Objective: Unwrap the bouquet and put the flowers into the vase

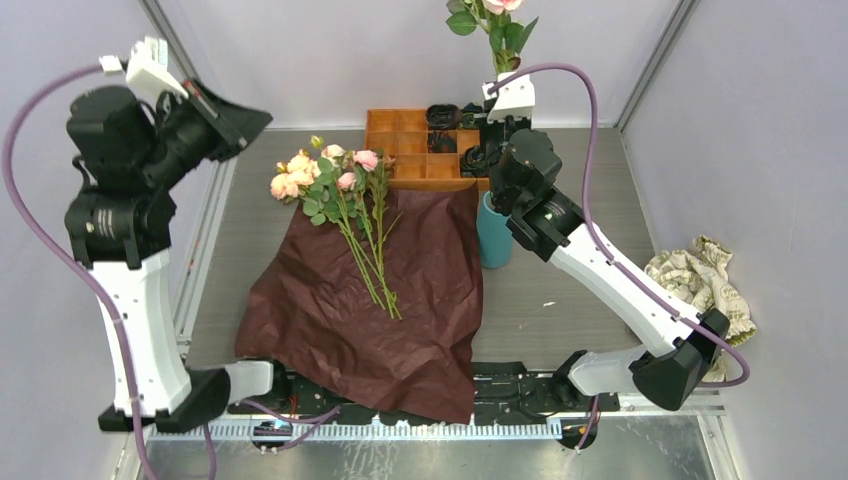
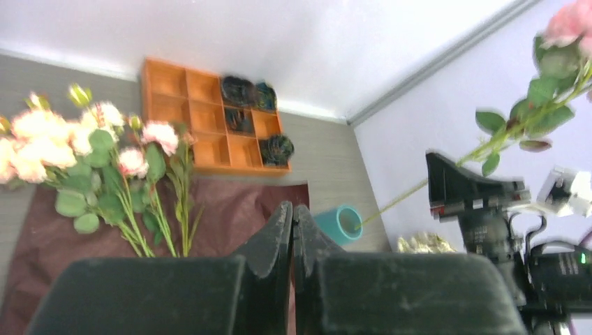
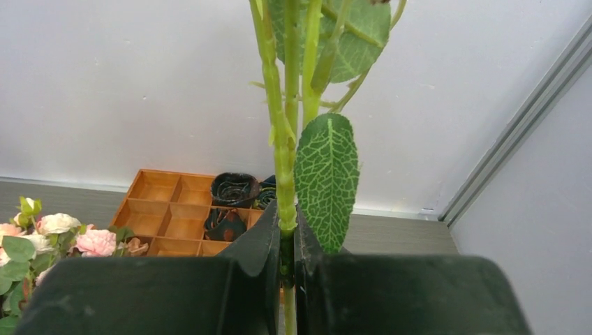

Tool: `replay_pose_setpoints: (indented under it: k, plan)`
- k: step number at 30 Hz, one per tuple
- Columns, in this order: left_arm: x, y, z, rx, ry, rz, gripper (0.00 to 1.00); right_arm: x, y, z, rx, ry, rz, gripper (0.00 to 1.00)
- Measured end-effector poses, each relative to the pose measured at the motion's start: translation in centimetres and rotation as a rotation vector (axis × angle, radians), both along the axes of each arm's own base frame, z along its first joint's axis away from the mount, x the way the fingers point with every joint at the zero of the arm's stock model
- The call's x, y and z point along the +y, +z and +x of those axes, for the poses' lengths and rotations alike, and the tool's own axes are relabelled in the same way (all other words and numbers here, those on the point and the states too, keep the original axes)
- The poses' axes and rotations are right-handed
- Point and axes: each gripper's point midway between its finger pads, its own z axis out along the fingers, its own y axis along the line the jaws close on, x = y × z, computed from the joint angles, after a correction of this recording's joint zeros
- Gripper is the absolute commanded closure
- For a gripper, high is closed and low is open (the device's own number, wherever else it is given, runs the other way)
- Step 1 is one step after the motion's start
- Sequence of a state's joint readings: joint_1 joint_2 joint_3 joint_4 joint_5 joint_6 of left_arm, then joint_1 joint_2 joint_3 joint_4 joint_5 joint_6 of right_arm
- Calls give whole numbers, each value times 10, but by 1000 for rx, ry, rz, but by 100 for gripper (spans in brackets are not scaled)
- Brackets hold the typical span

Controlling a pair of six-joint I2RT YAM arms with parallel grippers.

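The bouquet is unwrapped: its maroon paper (image 1: 370, 300) lies spread flat, and several pink, peach and cream flowers (image 1: 340, 195) lie across its far edge. The teal vase (image 1: 493, 235) stands just right of the paper. My right gripper (image 1: 496, 80) is raised above the vase, shut on the green stem (image 3: 283, 139) of one pink rose (image 1: 503, 4). In the left wrist view that stem's thin lower end reaches into the mouth of the vase (image 2: 342, 222). My left gripper (image 1: 262, 118) is held high at the far left, shut (image 2: 292, 209) and empty.
An orange compartment tray (image 1: 400, 135) with dark rosettes in some cells sits at the back, touching the paper's far edge. A crumpled beige patterned cloth (image 1: 700, 280) lies at the right. Pale walls close the table on three sides.
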State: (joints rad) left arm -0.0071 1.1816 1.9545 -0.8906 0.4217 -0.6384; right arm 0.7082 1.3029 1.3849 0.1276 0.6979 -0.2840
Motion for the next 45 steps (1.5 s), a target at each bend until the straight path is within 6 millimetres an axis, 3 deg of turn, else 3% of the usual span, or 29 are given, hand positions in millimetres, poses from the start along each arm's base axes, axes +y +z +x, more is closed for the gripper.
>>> replay_pose_setpoints:
  k: [5, 8, 10, 13, 17, 20, 23, 25, 27, 29, 35, 45]
  plan:
    - [22, 37, 37, -17, 225, 84, 99, -1, -12, 5, 10, -9, -2, 99]
    - [29, 45, 56, -36, 364, 151, 99, 0, -28, 7, 27, -11, -6, 99]
    - [26, 37, 66, -28, 405, 218, 98, 0, -43, 10, 48, -15, -14, 99]
    - [3, 16, 87, -16, 346, 321, 98, 0, -65, 12, 78, -19, -27, 99]
    - [-45, -18, 112, 10, 149, 374, 98, -3, -98, 14, 123, -29, -30, 99]
    - [-85, -64, 123, 63, -21, 392, 98, -8, -124, 13, 161, -40, -28, 99]
    - [-106, -126, 126, 153, -112, 407, 98, -14, -147, 6, 195, -50, -13, 98]
    - [-113, -172, 122, 229, -146, 416, 98, -20, -159, -1, 211, -58, 6, 89]
    - [-113, -210, 116, 292, -156, 423, 99, -26, -166, -10, 215, -62, 34, 72]
    - [-112, -233, 112, 333, -154, 421, 99, -32, -167, -18, 208, -63, 71, 57]
    - [-116, -257, 114, 354, -133, 387, 99, -44, -157, -36, 196, -63, 148, 35]
    - [-116, -284, 127, 402, -57, 408, 95, -63, -170, -64, 290, -85, 174, 16]
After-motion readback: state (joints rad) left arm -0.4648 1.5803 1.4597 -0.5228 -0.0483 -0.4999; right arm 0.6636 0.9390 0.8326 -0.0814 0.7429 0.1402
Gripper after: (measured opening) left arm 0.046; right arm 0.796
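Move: The right hand grips the pink rose stem high over the vase, whose middle lies about 35 cm below and some 2 cm back, 1 cm left. From this hand the orange organizer is roughly 16 cm ahead and 13 cm left, and the remaining flowers 3 cm ahead and 25 cm left. From the left hand those flowers lie about 12 cm ahead, 8 cm right and 49 cm below; the brown wrap is 1 cm back and 11 cm right. Lower the right gripper about 17 cm, sliding the held rose stem down into the vase, then open the fingers wide to release it and draw back and right, tipping down a little. Meanwhile bring the shut left gripper forward and then right and well down, nearly 30 cm, towards the remaining flowers, rolling its left side up and tipping it down. ##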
